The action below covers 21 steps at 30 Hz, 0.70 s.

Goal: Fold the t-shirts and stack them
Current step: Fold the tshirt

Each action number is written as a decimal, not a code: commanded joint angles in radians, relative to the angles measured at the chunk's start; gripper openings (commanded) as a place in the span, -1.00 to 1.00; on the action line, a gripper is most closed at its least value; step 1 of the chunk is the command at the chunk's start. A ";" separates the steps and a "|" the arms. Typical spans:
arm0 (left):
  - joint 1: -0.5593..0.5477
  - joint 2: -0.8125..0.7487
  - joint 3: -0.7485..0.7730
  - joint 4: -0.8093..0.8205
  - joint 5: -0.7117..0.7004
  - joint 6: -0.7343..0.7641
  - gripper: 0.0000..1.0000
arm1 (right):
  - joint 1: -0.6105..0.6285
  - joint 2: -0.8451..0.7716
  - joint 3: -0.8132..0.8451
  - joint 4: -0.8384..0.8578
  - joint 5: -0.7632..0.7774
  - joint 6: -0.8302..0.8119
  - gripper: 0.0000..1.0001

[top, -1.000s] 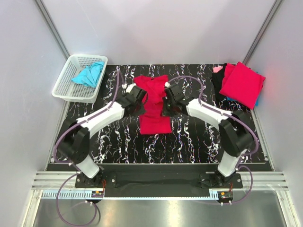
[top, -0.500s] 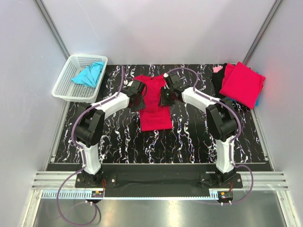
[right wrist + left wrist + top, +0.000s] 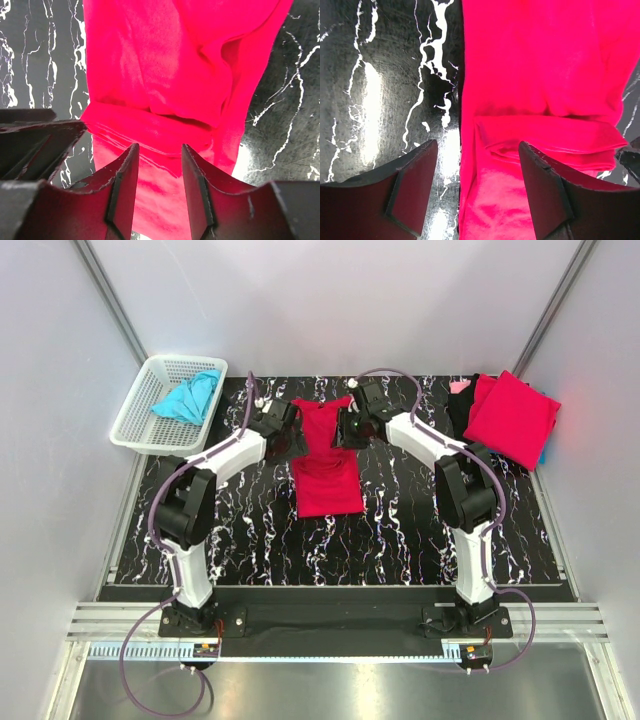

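Note:
A crimson t-shirt (image 3: 325,460) lies on the black marbled table (image 3: 400,530) as a long narrow strip with a cross fold halfway along. My left gripper (image 3: 284,426) hovers at the far left edge of the strip, open; in the left wrist view (image 3: 477,185) its jaws straddle the cloth's edge (image 3: 540,75) without gripping it. My right gripper (image 3: 347,428) is at the far right edge, open; in the right wrist view (image 3: 159,182) the red cloth (image 3: 170,75) lies loose below its fingers. A turquoise t-shirt (image 3: 188,395) sits crumpled in the basket. Folded shirts (image 3: 510,418), red on top, are stacked at the far right.
The white lattice basket (image 3: 150,425) stands off the table's far left corner. Grey walls close in the back and sides. Both arm bases are bolted to the rail at the near edge (image 3: 330,620).
Both grippers have gone from shut to open, letting go of the red cloth. Both have also moved from the middle of the strip toward its far end.

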 commanded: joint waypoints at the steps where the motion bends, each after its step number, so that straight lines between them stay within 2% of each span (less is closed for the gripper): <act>1: 0.009 -0.107 0.028 0.041 -0.035 0.019 0.43 | -0.013 0.005 0.060 -0.024 -0.018 -0.024 -0.07; 5: 0.019 -0.234 -0.014 0.036 -0.035 0.019 0.49 | -0.016 -0.016 0.081 -0.075 -0.004 -0.036 -0.07; 10: 0.022 -0.317 -0.106 0.025 0.016 0.029 0.51 | -0.016 -0.098 -0.008 -0.084 0.011 -0.023 -0.07; 14: 0.022 -0.336 -0.155 0.021 0.115 0.034 0.51 | -0.016 -0.171 -0.086 -0.084 0.002 0.005 -0.07; 21: 0.022 -0.272 -0.196 0.015 0.264 -0.007 0.51 | -0.015 -0.251 -0.198 -0.067 -0.010 0.022 -0.07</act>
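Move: The shirt's near left corner lies about 14 cm back and 1 cm left of the left hand, 3 cm lower. The near right corner is some 14 cm back and 5 cm right of the right hand, 4 cm lower. The ruffled crosswise fold's middle is 5 cm to the left hand's right, level with it; the far edge is 10 cm ahead of that hand and 4 cm right. Both open hands draw back 5 cm towards the shirt's near edge, the left rising about 10 cm, then sinking. ##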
